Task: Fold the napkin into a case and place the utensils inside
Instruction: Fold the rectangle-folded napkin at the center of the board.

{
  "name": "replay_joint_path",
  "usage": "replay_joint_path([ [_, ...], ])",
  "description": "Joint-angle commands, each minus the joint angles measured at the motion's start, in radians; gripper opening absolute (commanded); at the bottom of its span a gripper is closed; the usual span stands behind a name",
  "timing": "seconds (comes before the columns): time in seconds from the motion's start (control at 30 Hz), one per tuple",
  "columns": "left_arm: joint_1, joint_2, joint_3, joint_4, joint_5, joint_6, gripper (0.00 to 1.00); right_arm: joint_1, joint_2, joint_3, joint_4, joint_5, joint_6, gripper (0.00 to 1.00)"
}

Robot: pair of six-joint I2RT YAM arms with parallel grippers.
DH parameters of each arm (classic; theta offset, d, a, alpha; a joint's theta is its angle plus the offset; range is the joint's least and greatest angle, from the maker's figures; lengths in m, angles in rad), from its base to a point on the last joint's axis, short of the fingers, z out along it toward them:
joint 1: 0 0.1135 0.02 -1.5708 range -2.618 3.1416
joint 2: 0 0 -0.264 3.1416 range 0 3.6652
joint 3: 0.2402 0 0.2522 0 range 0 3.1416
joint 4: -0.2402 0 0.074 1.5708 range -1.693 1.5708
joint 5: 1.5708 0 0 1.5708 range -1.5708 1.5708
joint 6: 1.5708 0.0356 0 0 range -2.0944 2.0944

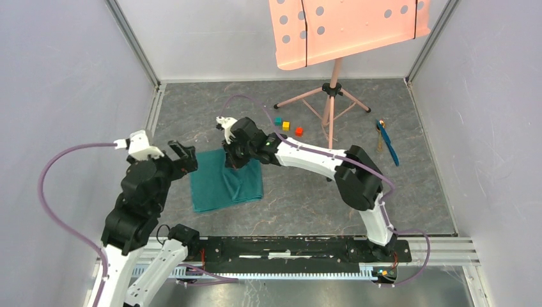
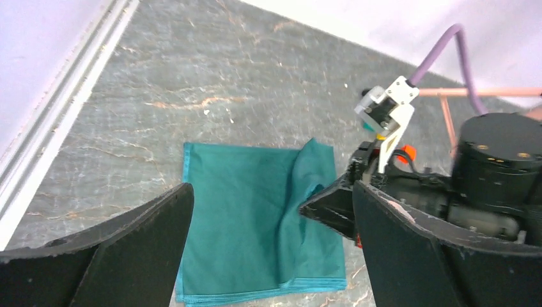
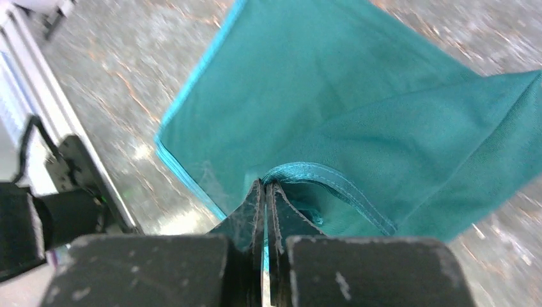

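The teal-green napkin (image 1: 227, 182) lies folded on the grey table left of centre. My right gripper (image 1: 235, 158) is shut on the hemmed edge of the napkin's upper layer and lifts it; the wrist view shows the napkin (image 3: 358, 115) pinched between its fingertips (image 3: 265, 187). My left gripper (image 1: 185, 157) is open and empty, just left of the napkin's far left corner; its view shows the napkin (image 2: 249, 224) between its spread fingers (image 2: 137, 236). The utensils, a blue piece (image 1: 388, 148) and a golden-brown spoon (image 1: 379, 137), lie at the far right.
Small teal (image 1: 278, 120), yellow (image 1: 286, 125) and red (image 1: 298, 131) cubes lie behind the napkin. A pink music stand's tripod (image 1: 329, 96) stands at the back. White walls enclose the table; the arms' base rail (image 1: 287, 251) runs along the near edge.
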Motion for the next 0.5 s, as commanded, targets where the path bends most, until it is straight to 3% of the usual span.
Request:
replay_joint_path([
  [0.0,0.001,-0.074,0.012,-0.017,-0.119,-0.039,1.00,0.024,0.100,0.145,0.147,-0.137,0.120,0.00],
  [0.47,0.001,-0.072,0.064,-0.059,-0.147,0.007,1.00,0.051,0.274,0.284,0.233,-0.215,0.219,0.00],
])
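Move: The right hand, holding the napkin's turned-over hem a little above the cloth, is bound for the middle of the napkin's left edge, about 15 cm to its left, 4 cm back and 5 cm down. The napkin's near-left corner lies 15 cm left and 15 cm back; the teal cube stands 18 cm ahead and 16 cm right, the yellow cube 17 cm ahead and 19 cm right. From the idle left hand, that edge is 4 cm left, level fore and aft, some 22 cm below. Keeping its shut fingers on the hem, the right hand carries the turned-over layer left across the napkin towards its left edge, about 9 cm, slowing as it goes and easing slightly back and down, while the wrist turns some 15 degrees so the fingers point more levelly to the left. The left hand, empty and still wide open, draws clear above the cloth, about 4 cm to the left and back, rising a little. ##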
